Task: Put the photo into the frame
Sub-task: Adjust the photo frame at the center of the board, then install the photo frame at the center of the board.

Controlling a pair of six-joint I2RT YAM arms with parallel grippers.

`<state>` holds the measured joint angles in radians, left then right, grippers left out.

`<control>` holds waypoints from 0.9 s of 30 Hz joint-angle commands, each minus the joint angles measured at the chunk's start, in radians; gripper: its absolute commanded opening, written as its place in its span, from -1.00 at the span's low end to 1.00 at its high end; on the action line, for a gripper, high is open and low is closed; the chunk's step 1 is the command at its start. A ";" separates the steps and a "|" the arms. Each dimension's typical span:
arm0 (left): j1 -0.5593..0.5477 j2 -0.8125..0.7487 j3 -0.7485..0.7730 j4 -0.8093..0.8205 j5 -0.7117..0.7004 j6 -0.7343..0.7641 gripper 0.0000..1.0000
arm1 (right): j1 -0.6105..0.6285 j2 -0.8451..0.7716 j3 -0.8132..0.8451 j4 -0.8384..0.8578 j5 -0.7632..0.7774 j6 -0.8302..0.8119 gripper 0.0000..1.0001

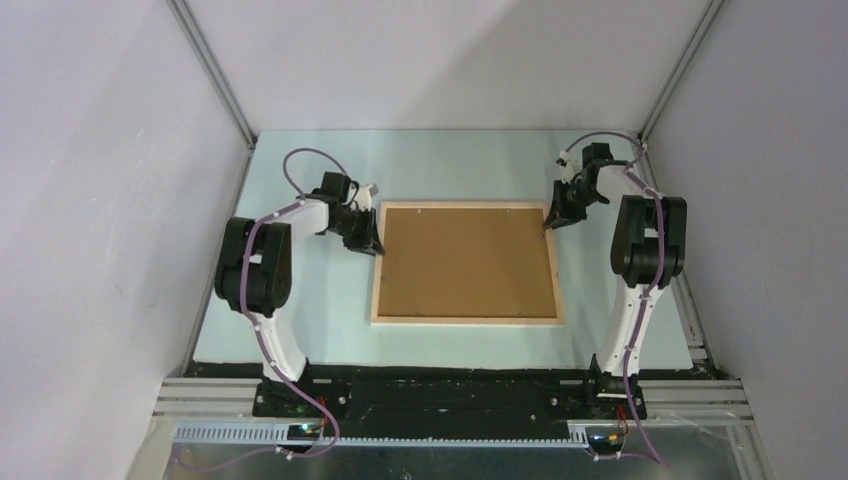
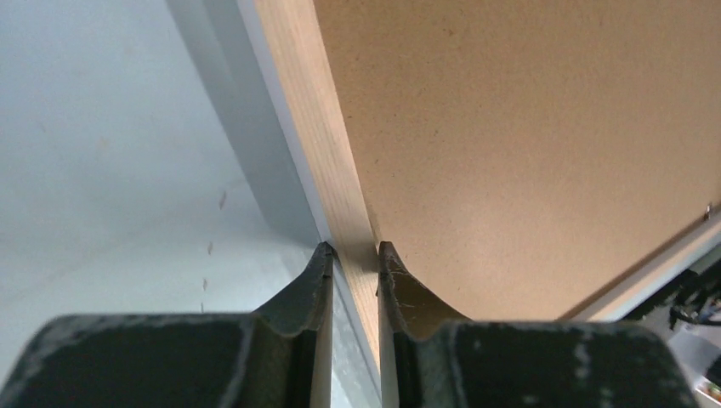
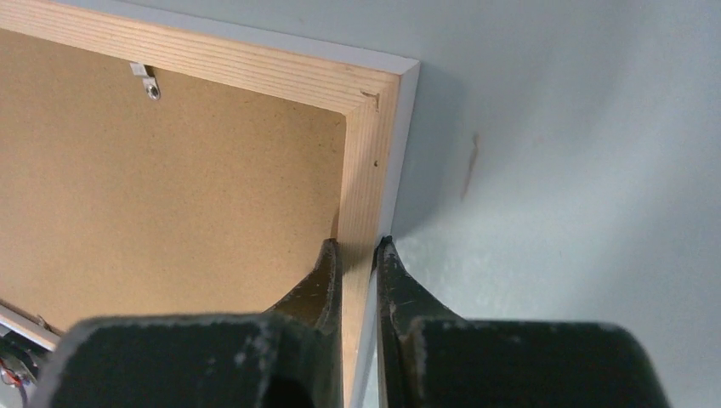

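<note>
The frame [image 1: 465, 320] lies back up on the pale table, and the brown backing board [image 1: 465, 260] fills its opening. My left gripper [image 1: 372, 243] is at the frame's left rail, a little beyond its middle. In the left wrist view its jaws [image 2: 353, 251] are shut across the bare-wood left rail [image 2: 327, 153], one finger outside and one on the board [image 2: 527, 144] side. My right gripper [image 1: 551, 222] is at the far-right corner. Its jaws [image 3: 358, 245] pinch the right rail [image 3: 371, 170] in the same way. The photo is not in view.
A small metal tab [image 3: 146, 81] sits on the far rail's inner edge over the board [image 3: 170, 195]. Grey cell walls and aluminium posts [image 1: 215, 75] close in the table on three sides. The arm bases [image 1: 290, 395] stand at the near edge.
</note>
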<state>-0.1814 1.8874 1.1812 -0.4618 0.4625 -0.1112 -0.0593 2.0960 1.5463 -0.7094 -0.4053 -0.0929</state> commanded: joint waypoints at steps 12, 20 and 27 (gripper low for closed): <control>0.045 -0.158 -0.164 -0.186 0.024 0.188 -1.00 | 0.089 0.062 0.160 -0.022 -0.102 -0.100 -0.11; 0.046 -0.109 -0.160 -0.179 0.039 0.153 -1.00 | 0.073 -0.029 0.062 -0.012 -0.062 -0.093 0.31; 0.045 -0.110 -0.166 -0.150 0.018 0.133 -1.00 | 0.070 -0.133 -0.109 0.017 -0.011 -0.074 0.33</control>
<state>-0.1333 1.7569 1.0348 -0.5911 0.4824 -0.0196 0.0097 2.0518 1.4895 -0.7185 -0.4515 -0.1822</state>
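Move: Holding the middle of the photo frame's left bar, the left hand has the frame's middle about 25 cm to its right and 3 cm back; the frame's far-left corner lies some 15 cm ahead and 1 cm to the right. For the right hand, which grips the right bar, the frame's middle is roughly 23 cm left and 10 cm back, and the far-right corner about 7 cm ahead and 1 cm left. All lie about 1 cm below the hands. Dragging the left bar back towards the base about 6 cm and nearly 3 cm left, the left hand keeps its pinch and then stays put. The right hand goes nearly 2 cm forward, then about 3 cm left, turning some 10 degrees counter-clockwise, opens wide to let go of the right bar, and draws back 3–4 cm along it with the fingers open. ##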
